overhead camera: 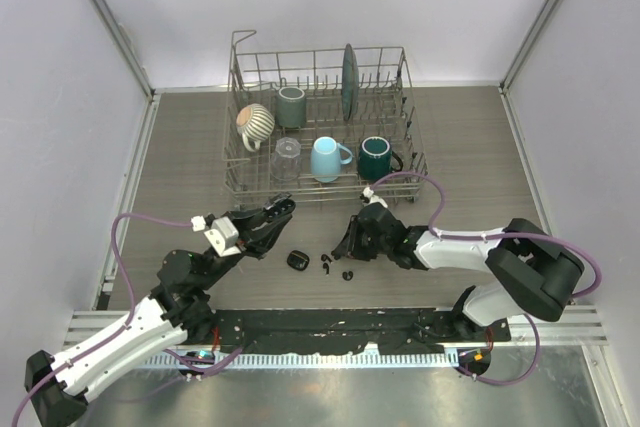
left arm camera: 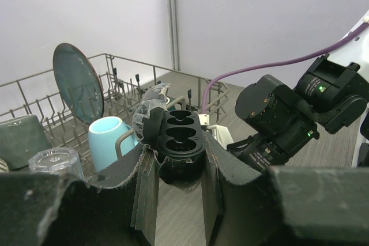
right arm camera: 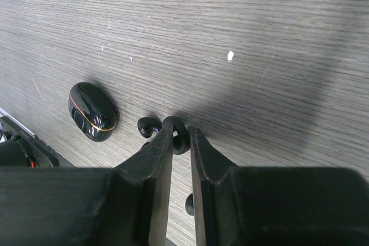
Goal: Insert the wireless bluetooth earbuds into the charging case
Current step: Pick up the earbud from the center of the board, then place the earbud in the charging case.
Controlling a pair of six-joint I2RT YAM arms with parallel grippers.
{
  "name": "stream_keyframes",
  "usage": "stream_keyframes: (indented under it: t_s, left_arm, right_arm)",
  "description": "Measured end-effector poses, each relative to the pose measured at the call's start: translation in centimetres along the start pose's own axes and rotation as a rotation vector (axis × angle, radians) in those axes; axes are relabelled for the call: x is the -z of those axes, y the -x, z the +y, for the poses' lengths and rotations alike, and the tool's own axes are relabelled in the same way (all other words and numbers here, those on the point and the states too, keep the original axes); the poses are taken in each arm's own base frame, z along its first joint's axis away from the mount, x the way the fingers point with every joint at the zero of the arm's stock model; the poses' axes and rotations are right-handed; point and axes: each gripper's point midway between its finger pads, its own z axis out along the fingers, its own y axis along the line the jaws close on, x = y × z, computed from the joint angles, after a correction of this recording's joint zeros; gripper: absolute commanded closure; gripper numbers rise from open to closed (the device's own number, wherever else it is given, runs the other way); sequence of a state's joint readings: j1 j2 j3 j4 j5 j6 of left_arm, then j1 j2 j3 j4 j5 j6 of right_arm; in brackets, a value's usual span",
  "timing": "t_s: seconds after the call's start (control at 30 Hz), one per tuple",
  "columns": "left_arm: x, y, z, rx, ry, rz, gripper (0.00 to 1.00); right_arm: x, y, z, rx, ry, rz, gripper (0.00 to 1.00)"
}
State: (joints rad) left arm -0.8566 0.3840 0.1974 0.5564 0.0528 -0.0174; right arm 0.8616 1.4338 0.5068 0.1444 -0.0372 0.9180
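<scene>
My left gripper point(left arm camera: 176, 162) is shut on the open charging case point(left arm camera: 180, 136), a black oval shell with three empty sockets facing up and its lid tipped back; it hangs above the table point(overhead camera: 180, 162), left of centre. The right gripper point(right arm camera: 181, 133) is down at the table with its tips pinching one black earbud point(right arm camera: 180, 140). A second earbud point(right arm camera: 147, 125) lies just left of those tips, and a third point(right arm camera: 189, 203) shows between the fingers nearer the wrist. In the top view the loose earbuds point(overhead camera: 327, 262) lie beside the right gripper point(overhead camera: 345, 247).
A second, closed black oval case point(right arm camera: 93, 112) with a thin gold line lies on the table left of the earbuds point(overhead camera: 296, 260). Behind stands a wire dish rack point(overhead camera: 236, 162) holding a light blue mug point(overhead camera: 327, 158), a dark green mug point(overhead camera: 378, 156), a glass, a striped mug and an upright plate point(overhead camera: 349, 69).
</scene>
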Motion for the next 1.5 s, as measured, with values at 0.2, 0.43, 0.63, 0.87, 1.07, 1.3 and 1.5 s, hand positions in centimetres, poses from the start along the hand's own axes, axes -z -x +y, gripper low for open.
stream_keyframes:
  t_s: [0.2,0.43,0.63,0.87,1.07,1.3,1.5]
  left_arm:
    - [0.0,0.0,0.0,0.0,0.0,0.0,1.0]
    - [0.0,0.0,0.0,0.0,0.0,0.0,1.0]
    - [-0.1,-0.5,0.0,0.001,0.0,0.016,1.0]
    - [-0.4,-2.1,-0.1,0.005,-0.006,0.071,1.0]
    - [-0.5,-3.5,-1.1,0.01,-0.064,0.118,1.0]
    - [-1.3,-3.4,-3.2,0.022,-0.187,0.138,1.0]
    - [-2.1,-2.9,-4.6,0.04,-0.27,0.145,1.0]
  right_arm:
    - [0.0,0.0,0.2,0.005,0.02,-0.002,0.99]
    - [0.4,-0.1,0.6,0.039,0.057,-0.006,0.99]
    - [2.9,1.7,3.0,0.131,0.158,-0.085,0.99]
    - [9.2,5.3,8.4,0.381,0.348,-0.253,0.99]
    - [16.7,8.7,14.4,0.655,0.51,-0.415,0.99]
    - [20.9,9.2,18.9,0.896,0.653,-0.44,0.99]
    - [19.7,6.8,18.5,1.008,0.684,-0.318,0.99]
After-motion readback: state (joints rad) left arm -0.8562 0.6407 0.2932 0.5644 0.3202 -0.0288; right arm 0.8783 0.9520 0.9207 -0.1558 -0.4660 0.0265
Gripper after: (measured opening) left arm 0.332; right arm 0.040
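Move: The centre earbud lies right at the right hand's point, between its still-parted fingertips and about 1 cm below. A second earbud is some 3 cm left and 1 back, a third 3 left and 4 back, a fourth 2 right and 5 back. The black pod lies about 8 left, 2 back. The open charging case, held by the left hand, is roughly 11 cm left and 27 above. From the left hand the centre earbud lies 12 right, 1 ahead, 27 down. Almost on the spot, the right fingers first pinch shut on the centre earbud, then carry it nearly straight up by close to 30 cm while the hand tips up out of its downward slant and swings counter-clockwise, ending with a short drift back and left towards the case. The left hand keeps hold of the case and brings it about 5 cm right and slightly down, turning it some 15 degrees clockwise to meet the earbud. ##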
